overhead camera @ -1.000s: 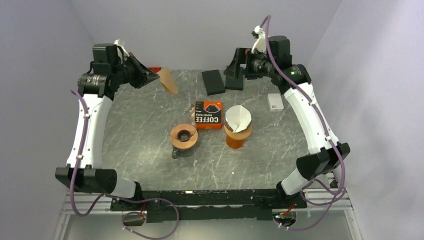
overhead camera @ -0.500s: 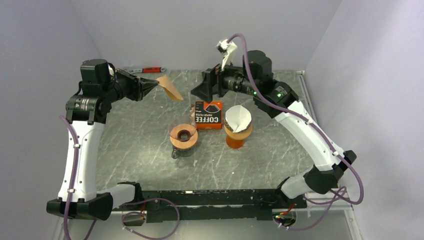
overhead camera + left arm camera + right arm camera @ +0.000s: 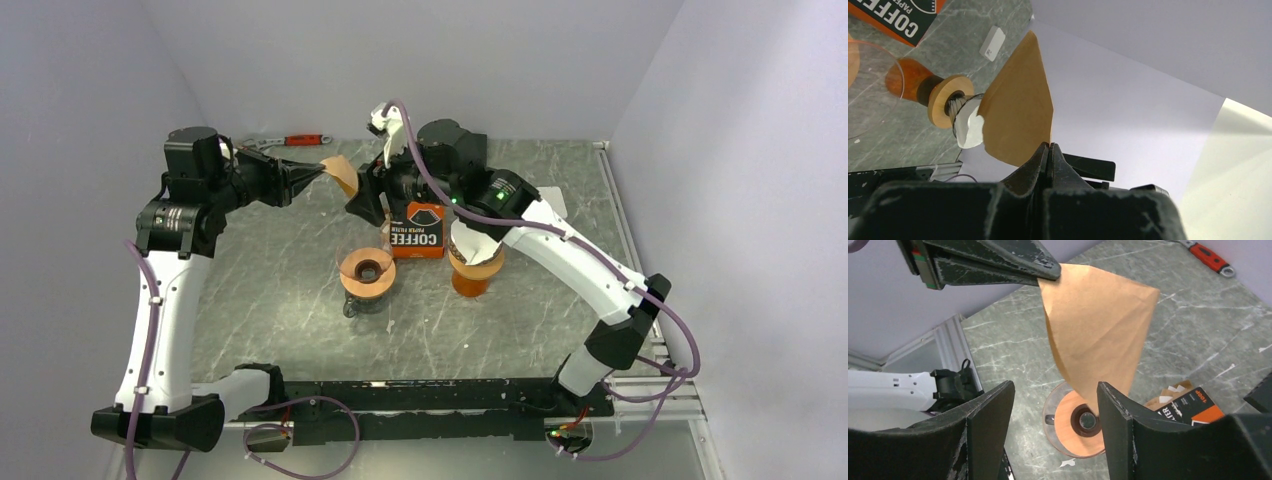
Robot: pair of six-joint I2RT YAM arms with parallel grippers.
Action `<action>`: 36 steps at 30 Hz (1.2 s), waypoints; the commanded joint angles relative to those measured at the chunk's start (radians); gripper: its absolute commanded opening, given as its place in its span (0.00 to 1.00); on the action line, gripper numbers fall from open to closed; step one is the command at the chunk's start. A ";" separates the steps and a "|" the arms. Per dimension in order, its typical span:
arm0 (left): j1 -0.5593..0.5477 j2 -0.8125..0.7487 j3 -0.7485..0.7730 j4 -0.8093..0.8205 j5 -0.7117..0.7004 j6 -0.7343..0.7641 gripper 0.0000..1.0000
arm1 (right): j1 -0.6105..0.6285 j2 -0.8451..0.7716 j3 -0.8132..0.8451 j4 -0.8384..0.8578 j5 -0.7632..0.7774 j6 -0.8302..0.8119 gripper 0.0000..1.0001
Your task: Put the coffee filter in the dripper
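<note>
A brown paper coffee filter [image 3: 342, 175] hangs in the air above the back of the table, pinched at one corner by my left gripper [image 3: 318, 172], which is shut on it. In the left wrist view the filter [image 3: 1015, 115] fans out from the closed tips of that gripper [image 3: 1049, 145]. My right gripper [image 3: 362, 200] is right beside the filter, open. In the right wrist view the filter [image 3: 1098, 335] hangs down to just inside that gripper's [image 3: 1054, 386] right finger [image 3: 1113, 430]. The glass dripper [image 3: 367, 272] with a wooden collar stands below, empty [image 3: 1083, 422].
An orange coffee filter box [image 3: 417, 228] lies behind the dripper. To its right stands a second, orange dripper [image 3: 473, 262] with a white filter in it, under my right arm. A red-handled tool [image 3: 300, 141] lies at the back edge.
My right arm has swung left across the back of the table to the hanging filter, its jaws narrowing. My left gripper has carried the filter slightly toward the front.
</note>
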 commanded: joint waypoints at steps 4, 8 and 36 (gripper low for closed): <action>-0.005 -0.018 -0.016 0.080 0.057 -0.032 0.00 | -0.002 -0.003 0.068 0.005 0.090 -0.012 0.58; -0.006 -0.010 0.000 0.077 0.061 -0.028 0.00 | -0.002 0.008 0.069 -0.002 0.118 0.000 0.57; -0.007 -0.051 -0.047 0.115 0.079 -0.087 0.00 | 0.103 -0.055 -0.058 0.180 0.401 -0.137 0.33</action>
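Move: My left hand still pinches the brown coffee filter by its upper edge; the filter's middle is about 4 cm right, 1 cm back and 2 cm below that grip. From my open right hand it is about 3 cm ahead, 3 cm left and 1 cm higher. The empty clear dripper stands about 2 cm ahead, 1 cm left and 23 cm below my right hand, the filled dripper 5 cm ahead, 20 cm right and 21 cm below, the coffee box 19 cm ahead, 8 cm right and 37 cm below. I narrow my right fingers by about half around the filter's free lower corner, without shutting them, while that hand eases forward about 3 cm, then slips back nearly 1 cm. It swings some 10 degrees clockwise and rolls about as much, its forward side rising. My left hand keeps its pinch and drifts about 1 cm up and to the right, holding the filter out. ##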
